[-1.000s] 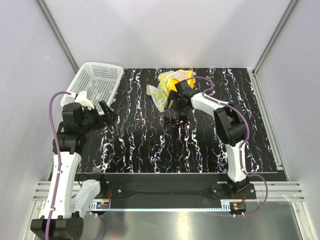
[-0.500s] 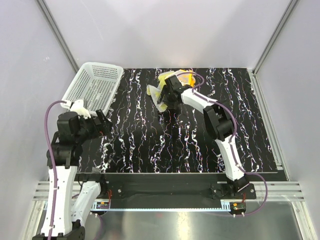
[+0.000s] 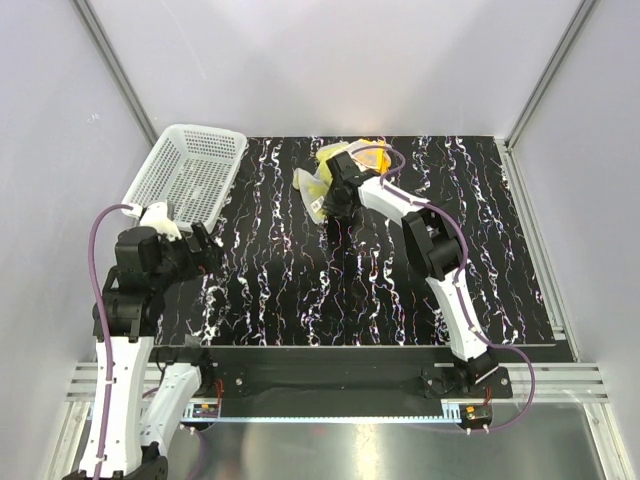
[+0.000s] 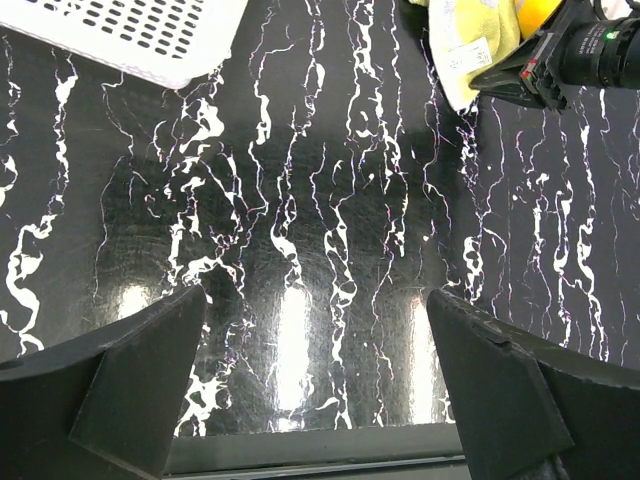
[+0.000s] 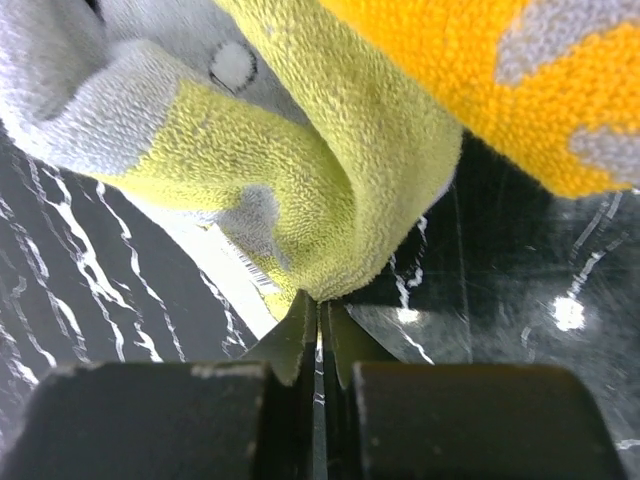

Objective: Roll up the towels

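The two towels lie bunched together at the back middle of the table. The pale yellow towel [image 3: 316, 184] [image 5: 330, 170] [image 4: 468, 40] is at the front left of the heap, with the orange towel [image 3: 373, 157] [image 5: 500, 80] behind it. My right gripper [image 3: 338, 200] [image 5: 320, 300] is shut, its tips pinching the lower fold of the yellow towel just above the table. A white barcode label [image 5: 235, 265] hangs from that towel. My left gripper [image 3: 205, 250] [image 4: 315, 330] is wide open over bare table at the left, holding nothing.
A white mesh basket [image 3: 190, 170] [image 4: 130, 30] stands at the back left, near the left arm. The table top [image 3: 300, 290] is black with white veins. Its near edge shows between the left fingers in the left wrist view.
The right gripper has moved left onto the yellow towel's front edge and shut on it. The left arm has drawn back a little towards the near left, still open.
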Tool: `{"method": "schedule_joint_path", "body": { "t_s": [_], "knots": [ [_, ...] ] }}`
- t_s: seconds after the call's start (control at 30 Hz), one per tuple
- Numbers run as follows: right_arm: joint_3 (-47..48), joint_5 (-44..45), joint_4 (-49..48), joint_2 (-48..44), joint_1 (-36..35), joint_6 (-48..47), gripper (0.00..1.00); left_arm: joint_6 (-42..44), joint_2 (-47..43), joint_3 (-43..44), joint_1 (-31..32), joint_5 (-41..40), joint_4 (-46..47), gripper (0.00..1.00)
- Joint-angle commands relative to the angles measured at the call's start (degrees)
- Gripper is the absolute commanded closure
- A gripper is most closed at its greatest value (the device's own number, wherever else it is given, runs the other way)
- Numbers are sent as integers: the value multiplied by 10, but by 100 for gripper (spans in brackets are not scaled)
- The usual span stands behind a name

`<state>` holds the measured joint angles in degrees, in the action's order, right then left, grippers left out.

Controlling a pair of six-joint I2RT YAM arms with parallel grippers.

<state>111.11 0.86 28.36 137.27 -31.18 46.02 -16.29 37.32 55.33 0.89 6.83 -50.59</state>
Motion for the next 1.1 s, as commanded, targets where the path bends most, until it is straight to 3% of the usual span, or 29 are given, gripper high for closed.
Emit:
{"method": "schedule_joint_path", "body": {
  "t_s": [0.0,0.1,0.23,0.33,0.37,0.5,0.53,0.7,0.73,0.9,1.0,1.07],
  "knots": [
    [34,13,61,-14,-9,-49,100,6,-8,-2,3,-7,20,1],
    [121,-7,112,-35,-9,-92,100,5,-11,-4,3,-9,21,1],
    [362,-48,209,-39,-9,-145,100,6,-11,-5,3,-9,24,1],
    [461,-52,259,-71,-9,-175,100,4,-10,1,3,-5,24,1],
    [453,-55,260,-92,-9,-180,100,3,-12,5,3,-2,21,1],
    [275,-89,218,-268,-13,-176,100,-3,-21,24,3,3,14,1],
    [180,-96,209,-297,-18,-175,100,-5,-25,26,3,5,13,1],
    [-104,-113,129,-450,-75,-122,100,-26,-35,15,3,40,11,1],
    [-187,-116,116,-466,-105,-112,100,-30,-37,12,3,45,12,1],
    [-407,-123,74,-523,-177,-60,100,-59,-48,-14,3,81,18,1],
    [-490,-161,15,-519,-204,-24,100,-75,-49,-38,3,103,38,1],
    [-497,-194,-7,-500,-243,-33,100,-91,-43,-50,3,117,60,1]
  ]
}}
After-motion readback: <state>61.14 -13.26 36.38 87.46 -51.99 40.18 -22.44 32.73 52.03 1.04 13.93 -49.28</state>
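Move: The right fingers are already shut on the yellow towel, whose bunched middle lies about 5 cm ahead and 3 cm to the left, roughly level with the hand. The orange towel sits some 9 cm ahead and 6 cm to the right of the hand. The table's near edge, towards which the towel goes, is about 37 cm straight back. From the left hand the yellow towel is some 30 cm ahead, 24 cm right and 23 cm below. Keep the right fingers pinched on the yellow towel and whip it up steeply, about 37 cm, then sweep it back towards the near table edge while coming down fast, ending some 33 cm back and 8 cm above the start. Turn the wrist roughly 30 degrees counter-clockwise on the way. Late on, ease the open left gripper a little right, towards the towel. ##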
